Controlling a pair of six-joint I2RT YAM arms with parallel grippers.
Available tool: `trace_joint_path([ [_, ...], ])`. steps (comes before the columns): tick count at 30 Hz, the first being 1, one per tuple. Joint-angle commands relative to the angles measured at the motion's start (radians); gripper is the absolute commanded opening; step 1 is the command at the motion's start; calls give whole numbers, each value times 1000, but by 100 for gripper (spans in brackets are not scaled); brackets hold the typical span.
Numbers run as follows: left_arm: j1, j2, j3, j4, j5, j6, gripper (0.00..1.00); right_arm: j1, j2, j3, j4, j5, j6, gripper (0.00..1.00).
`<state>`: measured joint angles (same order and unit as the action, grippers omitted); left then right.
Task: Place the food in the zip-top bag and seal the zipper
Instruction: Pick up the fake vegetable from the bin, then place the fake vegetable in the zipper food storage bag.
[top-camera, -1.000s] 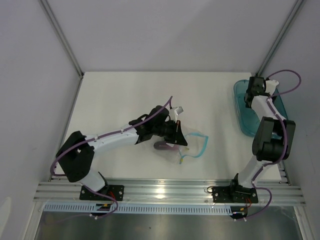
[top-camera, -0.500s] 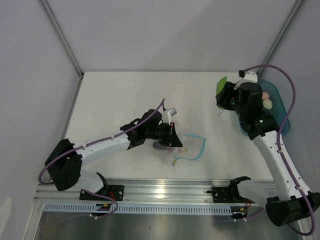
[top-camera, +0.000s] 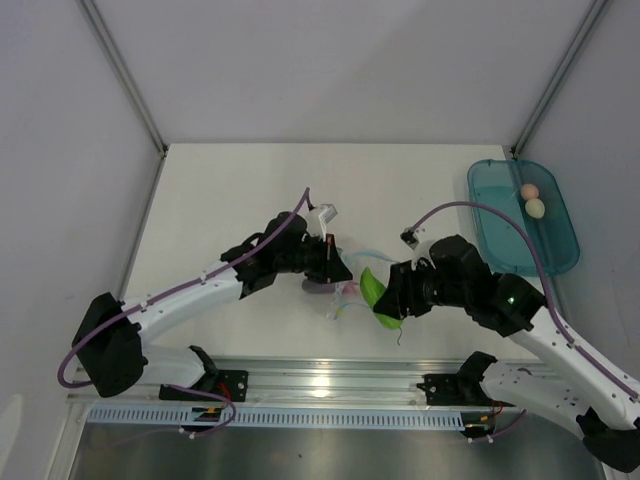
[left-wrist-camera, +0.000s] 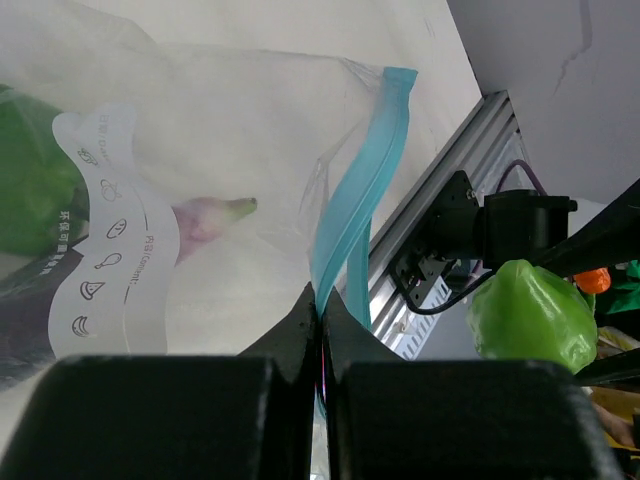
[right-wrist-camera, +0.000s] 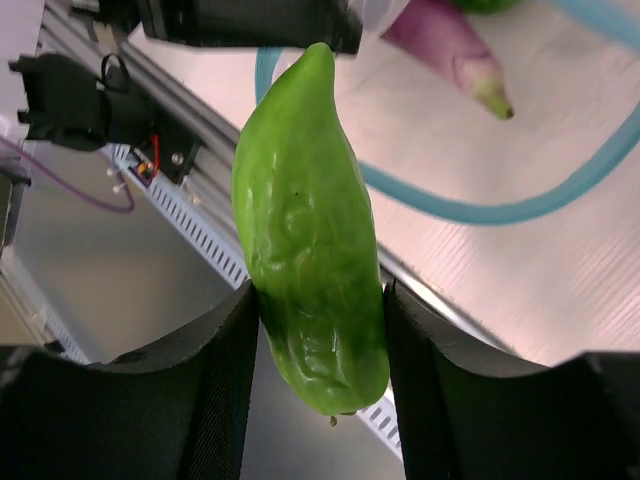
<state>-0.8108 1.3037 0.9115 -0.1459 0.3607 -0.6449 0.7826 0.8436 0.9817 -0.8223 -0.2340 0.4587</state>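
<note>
The clear zip-top bag (top-camera: 345, 290) lies mid-table, and my left gripper (top-camera: 335, 272) is shut on its teal zipper (left-wrist-camera: 355, 200), holding the mouth up. Inside the bag I see a purple eggplant piece (left-wrist-camera: 205, 215) and a green bell pepper (left-wrist-camera: 30, 190). My right gripper (top-camera: 388, 300) is shut on the light green long vegetable (top-camera: 376, 296), hanging just right of the bag's mouth. In the right wrist view the vegetable (right-wrist-camera: 310, 230) fills the gap between the pads, its tip pointing at the zipper loop (right-wrist-camera: 480, 210) and the eggplant piece (right-wrist-camera: 450, 45).
A teal oval tray (top-camera: 482, 215) stands at the far right with a pink ball (top-camera: 529, 191) and a whitish egg (top-camera: 536, 208) in it. The aluminium rail (top-camera: 330, 380) runs along the near table edge, close under the vegetable.
My right arm has swung from the tray down to the bag's mouth, carrying the light green vegetable. The left gripper has shifted slightly left, still clamped on the zipper.
</note>
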Motion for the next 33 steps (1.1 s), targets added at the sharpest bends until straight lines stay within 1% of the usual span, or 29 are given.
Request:
trace_joint_path([
  [1, 7, -55, -5, -3, -17, 48, 1, 33, -46, -14, -70, 7, 51, 0],
  [6, 7, -78, -25, 19, 24, 62, 0, 35, -11, -69, -51, 18, 64, 0],
  [9, 5, -90, -45, 32, 27, 51, 1, 46, 17, -63, -20, 51, 64, 0],
  [13, 4, -106, -74, 63, 52, 25, 1, 64, 118, 6, -44, 159, 20, 0],
  [18, -4, -98, -79, 103, 84, -7, 1, 70, 222, 104, -34, 194, -38, 0],
  [23, -8, -93, -79, 112, 90, -24, 1, 86, 297, 141, 18, 197, -60, 0],
  [27, -11, -96, -68, 108, 110, -45, 1, 102, 296, 101, 138, 214, -93, 0],
  [29, -13, -100, -63, 104, 113, -61, 1, 107, 284, 53, 208, 232, -107, 1],
  [31, -16, -101, -62, 103, 124, -71, 1, 110, 259, 16, 256, 234, -111, 5],
  [33, -16, -104, -54, 92, 135, -82, 1, 112, 236, -26, 319, 234, -118, 7],
])
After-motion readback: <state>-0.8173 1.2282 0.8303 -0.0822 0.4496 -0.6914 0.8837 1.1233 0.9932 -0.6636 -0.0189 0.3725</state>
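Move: The green vegetable is already gripped in the right hand. The bag's open mouth lies about 5 cm ahead of that hand, 6 cm to its left and 7 cm below. The left fingertips, pinching the mouth's upper zipper strip, are roughly 5 cm ahead of the right hand, 10 cm left and 4 cm below; the eggplant in the bag is some 14 cm left, 2 cm ahead and 18 cm below. From the left hand, the mouth is about 5 cm to the right, level fore and aft, and 3 cm below. The green vegetable, still clamped in the right fingers, is first lowered some 5 cm while easing slightly back, then pushed about 6 cm forward and 4 cm left, tip first under the upper zipper strip into the mouth, the fingers tipping down by some 10 to 15 degrees. The left hand keeps its pinch on the strip and draws back a little. ##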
